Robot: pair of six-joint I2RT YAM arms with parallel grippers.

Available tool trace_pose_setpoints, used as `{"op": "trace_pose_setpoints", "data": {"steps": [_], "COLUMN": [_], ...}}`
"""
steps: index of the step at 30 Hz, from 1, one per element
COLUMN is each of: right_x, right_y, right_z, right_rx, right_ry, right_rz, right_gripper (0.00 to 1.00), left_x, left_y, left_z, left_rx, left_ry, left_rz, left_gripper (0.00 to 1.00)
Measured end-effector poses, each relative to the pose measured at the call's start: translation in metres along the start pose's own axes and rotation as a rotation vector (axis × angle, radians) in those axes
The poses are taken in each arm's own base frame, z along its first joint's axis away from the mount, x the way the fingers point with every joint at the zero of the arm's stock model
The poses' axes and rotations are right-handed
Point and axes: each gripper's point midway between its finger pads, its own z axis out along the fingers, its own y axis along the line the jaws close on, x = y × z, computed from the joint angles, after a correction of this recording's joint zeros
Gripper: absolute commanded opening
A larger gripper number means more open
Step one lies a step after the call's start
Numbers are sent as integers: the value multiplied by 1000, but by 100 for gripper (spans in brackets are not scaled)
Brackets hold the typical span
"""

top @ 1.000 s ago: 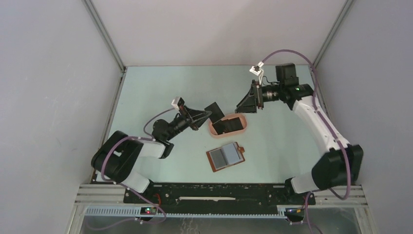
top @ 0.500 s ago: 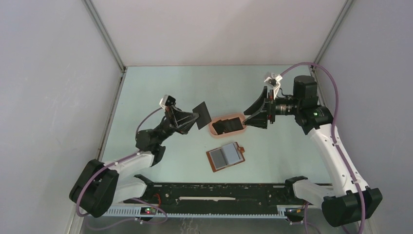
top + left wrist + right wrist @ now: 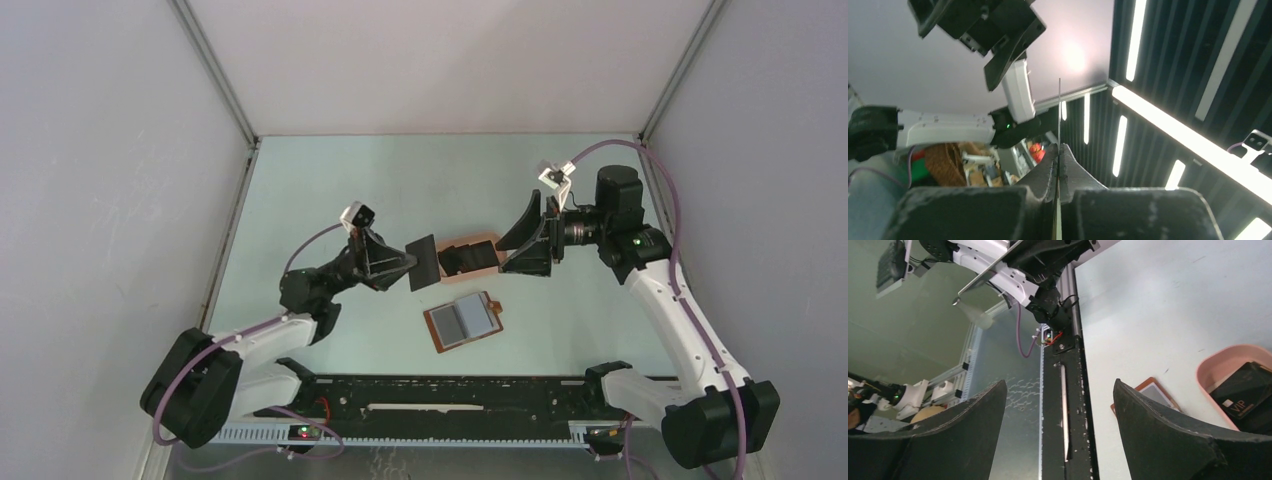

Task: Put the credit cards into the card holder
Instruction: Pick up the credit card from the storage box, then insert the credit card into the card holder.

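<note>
My left gripper (image 3: 404, 263) is shut on a black credit card (image 3: 423, 262), which hangs in the air just left of the pink tray (image 3: 488, 238). In the left wrist view that card (image 3: 1059, 115) shows edge-on, pinched between the fingertips (image 3: 1066, 159). More black cards (image 3: 462, 258) lie in the tray. The card holder (image 3: 462, 320) lies open on the table in front of the tray, grey pockets up. My right gripper (image 3: 508, 255) is wide open at the tray's right end, with nothing between its fingers (image 3: 973, 420). The right wrist view shows a tray card (image 3: 1243, 392) and a corner of the holder (image 3: 1153, 389).
The black base rail (image 3: 450, 392) runs along the table's near edge, also seen in the right wrist view (image 3: 1065, 405). Grey walls close in the table on the left, right and back.
My left gripper has carried the black card away from the tray, left, then nearer and higher. My right arm moved a little nearer at the tray's right end, and its jaws opened wider.
</note>
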Motion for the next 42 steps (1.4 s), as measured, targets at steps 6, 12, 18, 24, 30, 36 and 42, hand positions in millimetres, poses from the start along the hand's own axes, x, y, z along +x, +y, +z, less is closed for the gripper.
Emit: {"op": "trace_pose_setpoints", "data": {"steps": [6,12,18,24,30,36,42], "right_x": [1,2,10,23,38,53,56], "right_y": [6,-5,-19,-25,-44,-48,-43], "right_z": [9,15,22,35,44,56,58], "right_rx": [-40,-30,-15,-16,5,-14,-52], "right_ry": [8,16,37,78,118,165,176], "right_rz": [63,131,159,148,186,197,202], "right_gripper": [82,81,80,78,76,59,52], "left_x": [7,-17,-28,-25,-20,-21,-24], "left_y": [31,88,103,131,132,124,127], "left_z": [0,-5,-3,-4,4,13,11], "left_rx": [-95,-327,-472,-536,-498,-442,-437], "left_ry": [72,12,2,48,68,54,40], "left_rz": [123,431,694,746,781,818,826], "left_gripper": [0,0,0,0,0,0,0]}}
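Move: The black card is pinched in the left fingers. The open right gripper it is taken to lies about 15 cm right, 1 cm forward and 3 cm below the left hand. From the right hand the card is some 12 cm left, 1 cm back and 4 cm up. From the left hand, the storage box is roughly 12 cm forward and 11 cm right, the card holder 2 cm back and 10 cm right, both about 20 cm down. The black card, still held in the shut left fingers, is carried down about 11 cm and 6 cm right with a little forward, while the wrist turns some 50 degrees, bringing its upward-slanting fingers near level. The right hand sinks about 8 cm and goes 5 cm left towards the card, its jaws around the card's free part and narrowing by about a third without shutting. ##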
